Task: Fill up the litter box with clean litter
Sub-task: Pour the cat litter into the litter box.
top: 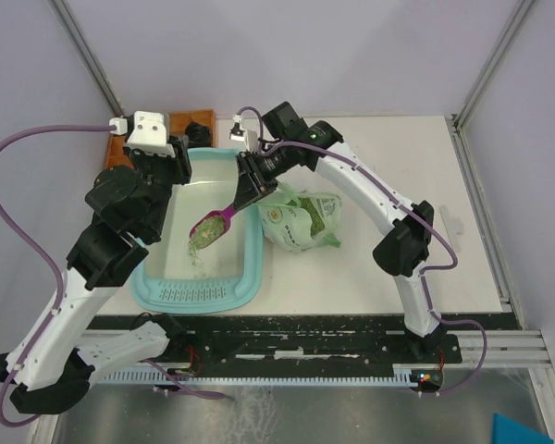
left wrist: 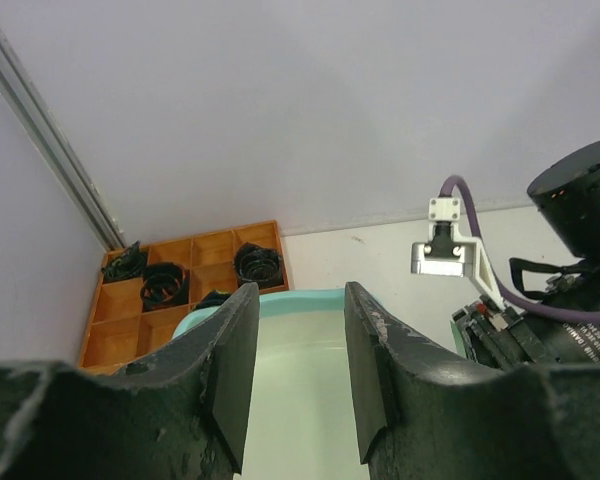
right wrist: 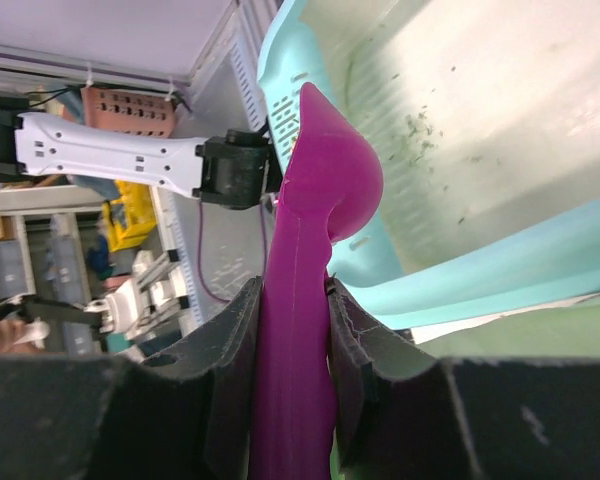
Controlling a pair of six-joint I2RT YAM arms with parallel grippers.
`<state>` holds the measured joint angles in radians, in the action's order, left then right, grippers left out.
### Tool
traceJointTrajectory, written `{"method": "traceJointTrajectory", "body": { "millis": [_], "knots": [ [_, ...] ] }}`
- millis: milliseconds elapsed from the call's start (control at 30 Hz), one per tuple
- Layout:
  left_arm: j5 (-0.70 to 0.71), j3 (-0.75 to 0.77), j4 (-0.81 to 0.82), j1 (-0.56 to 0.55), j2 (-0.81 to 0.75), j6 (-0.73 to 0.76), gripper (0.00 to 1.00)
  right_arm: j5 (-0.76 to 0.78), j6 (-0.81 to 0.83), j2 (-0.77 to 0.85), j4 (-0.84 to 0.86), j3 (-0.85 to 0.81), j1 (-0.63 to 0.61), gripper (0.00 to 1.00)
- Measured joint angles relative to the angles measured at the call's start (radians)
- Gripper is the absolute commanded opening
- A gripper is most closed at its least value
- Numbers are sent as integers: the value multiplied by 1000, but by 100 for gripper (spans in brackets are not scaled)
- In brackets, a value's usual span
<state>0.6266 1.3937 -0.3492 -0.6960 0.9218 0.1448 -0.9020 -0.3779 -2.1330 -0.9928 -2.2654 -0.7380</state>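
The light-teal litter box (top: 252, 277) lies left of centre, its grate strip at the near end. My right gripper (top: 248, 183) is shut on the handle of a magenta scoop (top: 213, 224), which is tilted down over the box. Green clean litter (top: 199, 248) spills from the scoop's bowl onto the box floor. The right wrist view shows the fingers (right wrist: 348, 330) clamped on the scoop (right wrist: 325, 170) above the box (right wrist: 500, 265), with scattered litter granules (right wrist: 416, 124). My left gripper (top: 178, 166) hangs at the box's far left corner. Its jaws (left wrist: 295, 390) stand open over the box (left wrist: 305, 303), with nothing between them.
A pale green litter bag (top: 302, 220) lies open just right of the box, under the right arm. An orange compartment tray (top: 181, 124) with black rings sits behind the box, also visible as the orange tray (left wrist: 195, 255) by the wall. Frame posts stand at both back corners.
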Motion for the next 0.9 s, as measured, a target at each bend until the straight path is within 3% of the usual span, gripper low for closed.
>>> {"method": "traceJointTrajectory", "body": {
  "millis": [900],
  "knots": [
    [-12, -53, 16, 0, 2, 0, 47, 266, 268, -140, -114, -406, 75, 2]
  ]
}}
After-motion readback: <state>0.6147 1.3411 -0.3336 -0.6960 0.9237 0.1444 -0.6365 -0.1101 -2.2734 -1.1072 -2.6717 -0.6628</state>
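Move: The right hand holds the scoop, already spilling, over the litter box; the box's middle lies about 18 cm to its left, 2 cm ahead and 24 cm below. The first spilled litter lies 16 cm left and 6 cm back on the box floor, and the litter bag stands about 12 cm right and 3 cm ahead, 20 cm down. From the left hand the box's middle is nearly straight below, some 44 cm down and 3 cm ahead. The right hand keeps its grip, carrying the scoop forward about 10 cm while rolling it back some 30 degrees. ##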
